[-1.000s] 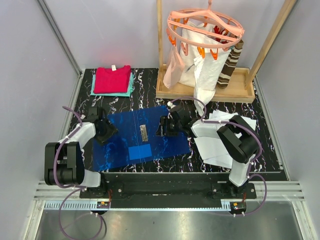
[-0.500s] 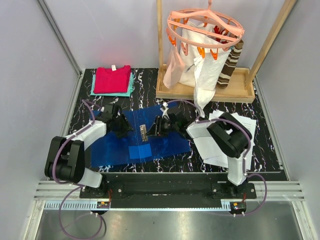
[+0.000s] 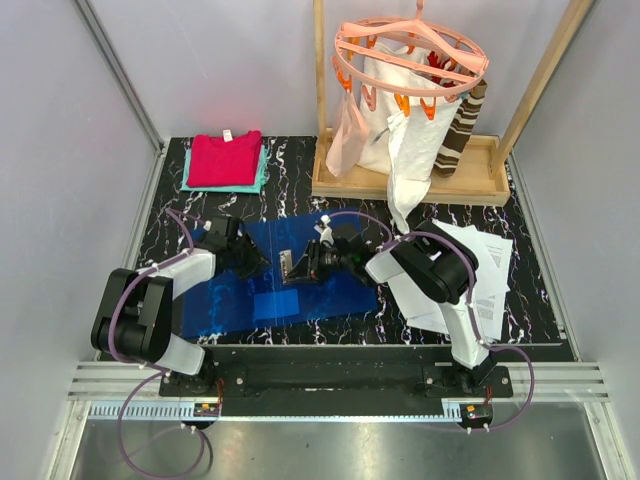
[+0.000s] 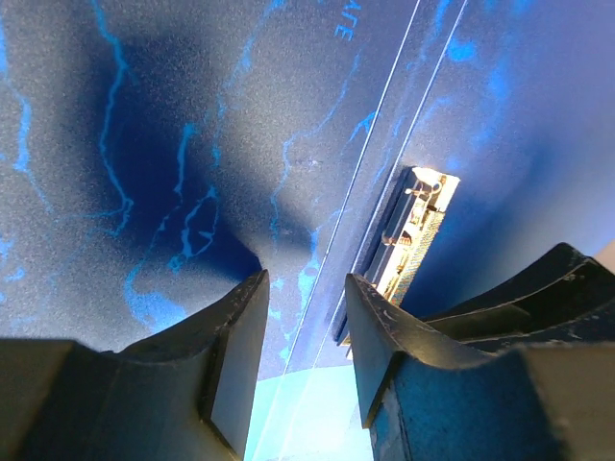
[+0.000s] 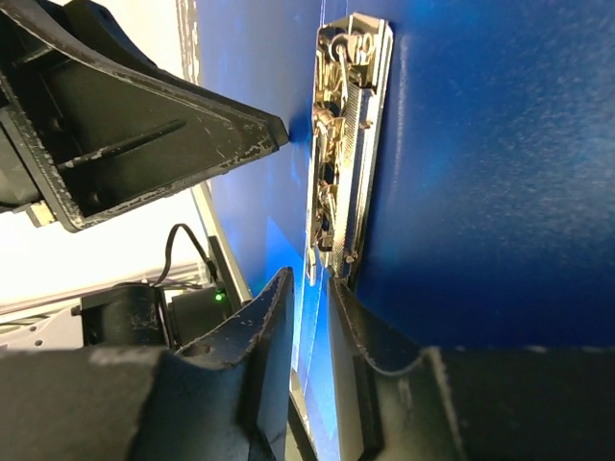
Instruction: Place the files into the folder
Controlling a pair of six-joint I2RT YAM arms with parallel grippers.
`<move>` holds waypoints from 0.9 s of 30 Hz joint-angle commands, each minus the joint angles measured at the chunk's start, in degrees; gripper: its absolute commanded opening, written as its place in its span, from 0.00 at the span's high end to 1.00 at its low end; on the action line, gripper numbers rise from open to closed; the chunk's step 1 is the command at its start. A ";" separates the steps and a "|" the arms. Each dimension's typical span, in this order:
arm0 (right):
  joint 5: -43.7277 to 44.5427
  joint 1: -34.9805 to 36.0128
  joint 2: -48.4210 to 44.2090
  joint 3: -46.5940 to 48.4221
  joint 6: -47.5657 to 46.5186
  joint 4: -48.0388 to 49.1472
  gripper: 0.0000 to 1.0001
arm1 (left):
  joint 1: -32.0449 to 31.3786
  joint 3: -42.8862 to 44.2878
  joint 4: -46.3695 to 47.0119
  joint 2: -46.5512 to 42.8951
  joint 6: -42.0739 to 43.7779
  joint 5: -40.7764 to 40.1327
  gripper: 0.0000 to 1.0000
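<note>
The blue folder (image 3: 228, 292) lies open and flat on the table's middle, with a metal clip (image 3: 288, 266) along its spine. My left gripper (image 3: 258, 264) is low over the folder just left of the clip. In the left wrist view its fingers (image 4: 306, 280) stand apart with only the folder (image 4: 192, 144) and the spine line between them, and the clip (image 4: 415, 226) is ahead to the right. My right gripper (image 3: 306, 265) faces it from the right. Its fingers (image 5: 309, 277) leave a narrow gap at the clip's (image 5: 341, 144) near end. The files (image 3: 478, 272) lie on the table beside the right arm.
Red and teal folded cloths (image 3: 226, 160) lie at the back left. A wooden rack base (image 3: 350, 183) at the back right carries white garments (image 3: 400, 130) under an orange peg hanger (image 3: 410, 48). A pale blue label (image 3: 275, 305) sits on the folder's front.
Both grippers have come in over the folder towards the clip, the left moving right and the right moving left. Both pairs of jaws have narrowed.
</note>
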 commanded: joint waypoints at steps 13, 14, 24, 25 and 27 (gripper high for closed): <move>-1.63 1.20 3.78 1.44 0.37 4.58 0.84 | -2.18 -3.10 -0.99 -0.53 1.23 -4.00 0.58; -1.54 1.12 3.69 1.62 -0.16 4.06 0.85 | -2.27 -3.28 -1.78 -0.97 1.32 -4.26 0.58; 1.09 1.29 1.85 3.03 -4.20 -3.76 1.00 | -5.52 -5.39 -5.83 -5.02 -1.13 -3.29 0.77; 2.67 1.47 1.58 3.38 -4.64 -6.90 1.00 | -6.48 -5.22 -6.00 -3.54 -1.83 -3.47 0.76; 4.52 1.73 0.53 4.78 -7.27 -13.56 1.00 | -6.84 -4.60 -6.53 -1.86 -2.02 -3.99 0.77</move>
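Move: The right fingers, pointing left, stand almost at the near end of the metal clip, which is about 1 cm ahead, 1 cm left and slightly below; the clip's middle is roughly 5 cm ahead, 1 cm left. The blue pocket lies some 8 cm back and 4 cm left of that hand. From the left hand, the clip's middle is about 6 cm right and 1 cm ahead, the pocket about 12 cm back and 3 cm right, both slightly lower. At the metal clip's near end the right fingers close from about a third open to fully shut, pinching at the tip of its lever, while the hand sinks about 1 cm and otherwise nearly stays put. The left hand waits low over the folder's left page, then slides back about 4 cm and slightly right, towards the pocket and the clip's near end, its fingers narrowing to about a quarter open. ##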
